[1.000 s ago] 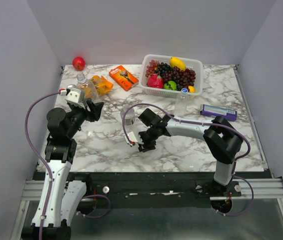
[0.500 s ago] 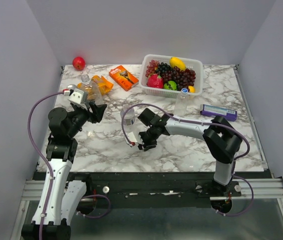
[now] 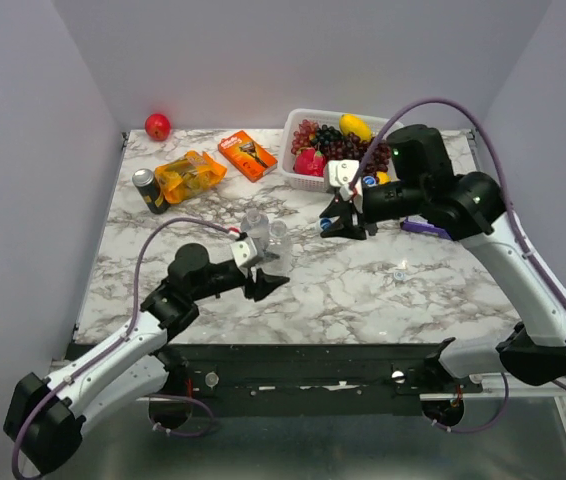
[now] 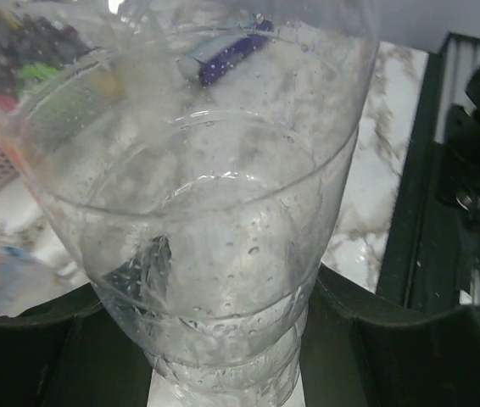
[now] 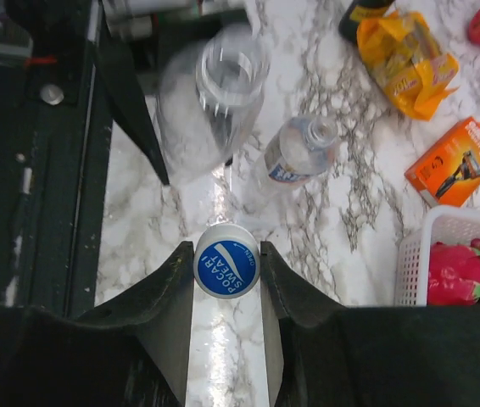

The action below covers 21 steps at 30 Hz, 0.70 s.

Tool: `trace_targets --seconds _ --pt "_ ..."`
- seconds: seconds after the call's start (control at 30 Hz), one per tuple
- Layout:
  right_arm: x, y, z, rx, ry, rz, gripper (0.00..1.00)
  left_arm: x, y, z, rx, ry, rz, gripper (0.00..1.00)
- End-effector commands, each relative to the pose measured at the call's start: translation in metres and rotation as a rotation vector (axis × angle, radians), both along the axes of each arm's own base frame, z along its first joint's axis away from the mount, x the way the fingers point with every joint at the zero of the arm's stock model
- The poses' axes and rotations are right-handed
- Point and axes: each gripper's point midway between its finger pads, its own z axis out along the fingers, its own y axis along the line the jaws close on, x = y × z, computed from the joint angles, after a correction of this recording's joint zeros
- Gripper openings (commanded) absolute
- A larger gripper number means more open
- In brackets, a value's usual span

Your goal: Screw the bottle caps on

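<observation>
A clear bottle (image 3: pixel 255 224) is held open-necked above the table's middle, and my left gripper (image 3: pixel 259 262) is shut on its lower body. In the left wrist view this bottle (image 4: pixel 214 212) fills the frame between the dark fingers (image 4: pixel 367 339). A second bottle (image 3: pixel 279 236) with a label band (image 5: pixel 293 159) stands just left of it, also uncapped. My right gripper (image 3: pixel 335 222) hangs above the table near the basket, shut on a blue bottle cap (image 5: pixel 227 259) printed in white. A whitish cap (image 3: pixel 399 273) lies on the marble to the right.
A white basket (image 3: pixel 395 128) of fruit sits at the back right, a purple box (image 3: pixel 418 228) partly behind my right arm. At the back left are a dark can (image 3: pixel 146 190), an orange packet (image 3: pixel 188 174), an orange box (image 3: pixel 247 154) and a red fruit (image 3: pixel 157 126).
My left arm has swung from the back left to the table's middle with a bottle. My right arm has risen from the middle toward the basket, now shut on a blue cap.
</observation>
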Motion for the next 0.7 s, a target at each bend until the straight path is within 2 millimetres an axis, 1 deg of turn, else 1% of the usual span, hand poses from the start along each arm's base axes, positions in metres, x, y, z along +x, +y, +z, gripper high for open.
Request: trace_targets --seconds 0.0,0.03,0.07,0.1,0.13,0.17,0.2,0.23,0.33,0.37,0.47,0.53,0.6,0.67 --pt "-0.036 -0.005 0.016 0.000 0.196 0.014 0.28 -0.013 -0.027 0.002 -0.080 -0.128 -0.048 0.00" --pt "-0.036 -0.003 0.020 0.012 0.201 0.019 0.28 -0.018 -0.031 -0.015 -0.066 -0.106 -0.070 0.00" --pt "-0.037 0.000 0.023 0.024 0.211 0.025 0.28 -0.020 -0.035 -0.014 -0.081 -0.124 -0.084 0.00" --pt "-0.035 0.004 0.026 0.030 0.217 0.033 0.29 -0.027 -0.040 -0.019 -0.073 -0.128 -0.113 0.00" --pt "-0.038 0.005 0.025 0.022 0.225 0.049 0.29 -0.029 -0.043 -0.032 -0.053 -0.110 -0.127 0.00" --pt "-0.041 0.007 0.023 0.012 0.224 0.073 0.29 -0.030 -0.045 -0.031 -0.063 -0.125 -0.132 0.00" --pt "-0.046 0.011 0.019 -0.007 0.197 0.116 0.29 -0.031 -0.046 -0.035 -0.056 -0.125 -0.137 0.00" --pt "-0.051 0.011 0.011 -0.039 0.210 0.138 0.30 -0.031 -0.048 -0.042 -0.044 -0.117 -0.142 0.00" --pt "-0.061 0.014 -0.001 -0.097 0.188 0.206 0.30 -0.030 -0.049 -0.043 -0.040 -0.127 -0.142 0.00" --pt "-0.059 0.017 -0.005 -0.111 0.182 0.209 0.30 -0.030 -0.050 -0.043 -0.038 -0.131 -0.145 0.00" --pt "-0.056 0.025 -0.008 -0.115 0.157 0.223 0.30 -0.030 -0.052 -0.043 -0.031 -0.145 -0.152 0.00" --pt "-0.055 0.027 -0.010 -0.123 0.141 0.238 0.31 -0.029 -0.053 -0.043 -0.028 -0.149 -0.157 0.00" --pt "-0.050 0.030 -0.014 -0.142 0.134 0.231 0.31 -0.030 -0.053 -0.043 -0.023 -0.160 -0.163 0.00" --pt "-0.045 0.032 -0.014 -0.145 0.114 0.224 0.31 -0.030 -0.053 -0.042 -0.020 -0.166 -0.167 0.00"
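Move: My right hand holds the cap. The open mouth of the bottle in my left hand is about 8 cm to its left, 1 cm back, roughly level. An uncapped standing bottle is some 12 cm ahead of my right hand and 14 cm left, a capped bottle about 18 cm ahead and 10 cm right, both about 22 cm below. From my left hand, the cap is about 9 cm right, 1 cm ahead and 10 cm up. I bring bottle and cap together in the air. My left hand keeps its grip and sinks about 6 cm while going right and back, swinging slightly clockwise, then settles. My right hand still pinches the cap; it first rises some 4 cm, then comes back about 5 cm, down and left over the mouth, turning roughly 15 degrees counter-clockwise. ##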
